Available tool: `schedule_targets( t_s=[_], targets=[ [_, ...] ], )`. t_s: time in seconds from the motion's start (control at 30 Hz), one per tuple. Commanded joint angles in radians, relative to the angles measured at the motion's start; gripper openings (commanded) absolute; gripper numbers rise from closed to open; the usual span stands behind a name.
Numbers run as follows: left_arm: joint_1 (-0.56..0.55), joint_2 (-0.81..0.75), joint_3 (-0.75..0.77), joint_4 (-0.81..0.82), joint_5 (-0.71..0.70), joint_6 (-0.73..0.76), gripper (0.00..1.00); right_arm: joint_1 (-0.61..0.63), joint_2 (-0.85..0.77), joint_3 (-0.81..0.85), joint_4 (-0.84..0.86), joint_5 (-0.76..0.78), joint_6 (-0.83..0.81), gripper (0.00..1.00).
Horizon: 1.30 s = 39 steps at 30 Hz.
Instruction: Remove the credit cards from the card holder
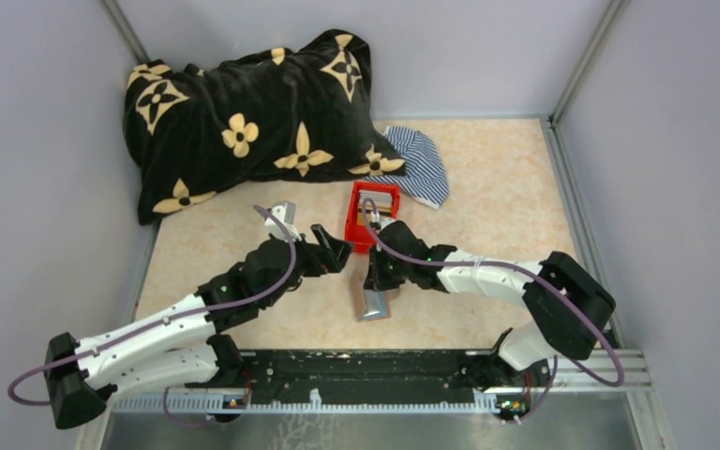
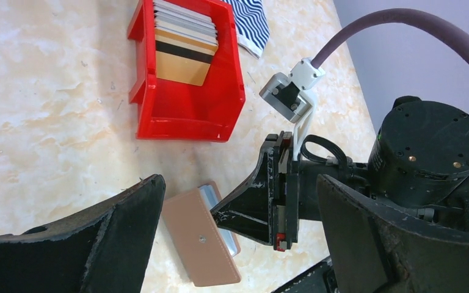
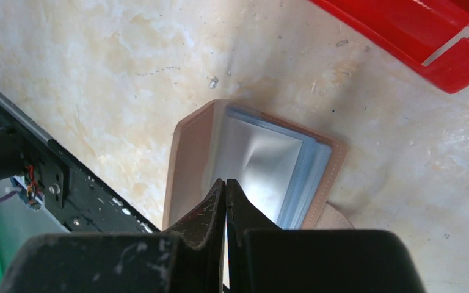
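The reddish-brown card holder (image 1: 373, 305) (image 2: 198, 244) (image 3: 186, 159) lies on the table in front of the red box, its flap lifted. Grey and light blue credit cards (image 3: 262, 159) (image 2: 210, 194) show stacked inside it. My right gripper (image 1: 375, 281) (image 2: 217, 213) (image 3: 226, 182) is shut, with its tips pointing down at the holder's middle, against the cards beside the flap. I cannot tell whether a card is pinched. My left gripper (image 1: 336, 251) (image 2: 239, 180) hangs wide open just left of the holder, with nothing between its fingers.
A red open-top box (image 1: 372, 214) (image 2: 186, 116) (image 3: 427, 36) holding several upright cards stands just behind the holder. A black flowered cushion (image 1: 244, 122) and a striped cloth (image 1: 422, 164) lie at the back. The black base rail (image 1: 366, 375) runs along the near edge.
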State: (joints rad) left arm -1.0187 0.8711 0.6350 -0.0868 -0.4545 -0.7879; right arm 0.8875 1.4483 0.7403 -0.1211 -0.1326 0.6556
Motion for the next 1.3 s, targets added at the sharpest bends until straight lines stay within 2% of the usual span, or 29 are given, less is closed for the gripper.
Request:
schedule_targets(
  t_s=[0.0, 0.2, 0.37, 0.53, 0.7, 0.97, 1.13, 1.27],
  targets=[
    [0.002, -0.037, -0.019, -0.029, -0.033, -0.017, 1.00, 0.009, 0.000, 0.015, 0.039, -0.031, 0.009, 0.00],
    [0.015, -0.071, -0.046, -0.053, -0.048, -0.045, 1.00, 0.073, -0.008, 0.089, 0.003, -0.011, 0.004, 0.00],
    [0.115, -0.126, -0.059, -0.108, 0.009, -0.047, 1.00, 0.083, 0.008, 0.110, 0.039, -0.060, 0.003, 0.00],
    [0.189, -0.179, -0.090, -0.111, 0.091, -0.046, 1.00, 0.099, 0.113, 0.151, 0.054, -0.119, -0.012, 0.00],
    [0.197, -0.196, -0.101, -0.123, 0.097, -0.050, 1.00, 0.129, 0.213, 0.206, 0.043, -0.135, -0.023, 0.00],
    [0.197, -0.205, -0.094, -0.120, 0.112, -0.043, 1.00, 0.130, 0.302, 0.176, 0.066, -0.138, -0.014, 0.00],
    [0.197, -0.125, -0.174, 0.006, 0.246, -0.111, 0.99, 0.128, 0.297, 0.175, 0.076, -0.129, -0.013, 0.00],
    [0.185, 0.043, -0.253, 0.134, 0.468, -0.226, 0.99, 0.124, 0.297, 0.181, 0.088, -0.127, -0.013, 0.00]
  ],
)
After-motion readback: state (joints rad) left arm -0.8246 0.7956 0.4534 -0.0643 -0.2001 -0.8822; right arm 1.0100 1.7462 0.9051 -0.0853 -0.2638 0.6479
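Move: Over the partly opened card holder, the right hand has the raised brown cover's middle about 3 cm to its left, 1 cm back and 3 cm below. The blue sleeves lie about 2 cm right, 2 cm back and 4 cm down. The red box's middle is some 17 cm ahead, 1 cm right and 3 cm lower. From the left hand the cover lies roughly 4 cm back, 5 cm right and 18 cm below. Swinging the cover over with its shut fingertips, the right hand goes about 6 cm left and some 4 cm back, first rising a little, then sinking to press down on the cover's inner face near the fold and turning roughly 10 degrees counter-clockwise. The left hand, wide open, shifts about 6 cm left, waits, then swings partly back right while dropping some 5 cm. ##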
